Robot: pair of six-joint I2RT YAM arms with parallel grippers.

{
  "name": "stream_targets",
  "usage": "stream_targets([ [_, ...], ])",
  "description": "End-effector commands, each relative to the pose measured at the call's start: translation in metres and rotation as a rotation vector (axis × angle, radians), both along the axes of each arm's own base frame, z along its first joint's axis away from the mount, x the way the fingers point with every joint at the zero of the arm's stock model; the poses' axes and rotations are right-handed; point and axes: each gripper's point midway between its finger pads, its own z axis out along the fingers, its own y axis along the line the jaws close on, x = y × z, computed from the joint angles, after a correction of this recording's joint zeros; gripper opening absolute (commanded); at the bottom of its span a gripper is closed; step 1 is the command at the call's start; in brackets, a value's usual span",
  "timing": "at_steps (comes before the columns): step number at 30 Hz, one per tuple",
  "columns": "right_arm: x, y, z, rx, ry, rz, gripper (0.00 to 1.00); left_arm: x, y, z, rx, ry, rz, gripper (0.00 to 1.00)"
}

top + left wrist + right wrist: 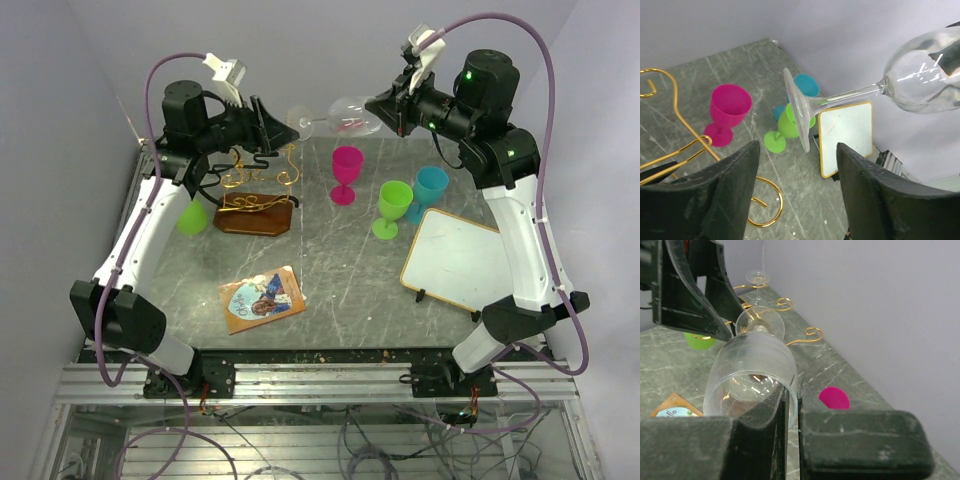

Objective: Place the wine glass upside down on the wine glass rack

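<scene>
A clear wine glass hangs level in the air at the back of the table, its foot pointing left. My right gripper is shut on its rim, one finger inside the bowl and one outside. My left gripper is open, and the glass foot stands just past its fingertips, between them and touching neither. The wine glass rack stands below the left gripper, gold scroll arms on a brown base. The right wrist view shows its curled tips behind the glass.
A pink goblet, a green goblet and a blue goblet stand right of the rack. Another green goblet sits by the left arm. A framed whiteboard stands at the right, a picture card lies near the front.
</scene>
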Motion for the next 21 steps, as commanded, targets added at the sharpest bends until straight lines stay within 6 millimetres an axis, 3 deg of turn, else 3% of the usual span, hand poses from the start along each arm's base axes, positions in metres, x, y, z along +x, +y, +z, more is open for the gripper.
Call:
stream_targets([
  [1, -0.006, 0.006, 0.026, 0.073, -0.044, 0.039, 0.0, -0.007, -0.019, 0.008, -0.037, -0.043, -0.077, 0.7],
  [12, -0.008, 0.01, 0.019, 0.073, -0.025, 0.065, 0.0, -0.008, -0.027, 0.001, -0.036, -0.045, -0.102, 0.36],
  [19, -0.008, 0.01, 0.016, 0.066, -0.024, 0.064, 0.0, -0.011, -0.026, 0.003, -0.035, -0.05, -0.1, 0.09],
  [21, -0.008, 0.01, 0.013, 0.056, -0.023, 0.066, 0.0, -0.011, -0.025, 0.003, -0.031, -0.049, -0.091, 0.07],
])
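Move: The wine glass's foot hangs just off the left fingertips, its middle some 3 cm to the right, 3 cm higher and 1 cm farther out. The rack stands about 7 cm left and 4 cm ahead of the left hand, its middle 22 cm lower; the pink goblet is about 14 cm right, 9 cm ahead and 32 cm down. From the right hand, which holds the bowl's rim, the foot is roughly 16 cm left, 2 cm ahead and 6 cm lower. The wine glass, still pinched by the bowl's rim in the closed right fingers, is eased about 1 cm left towards the left gripper. The left hand slides some 2 cm right to the foot, slowing to a near stop, and its well-open fingers close almost fully, pinching the foot's lower edge from both faces. ##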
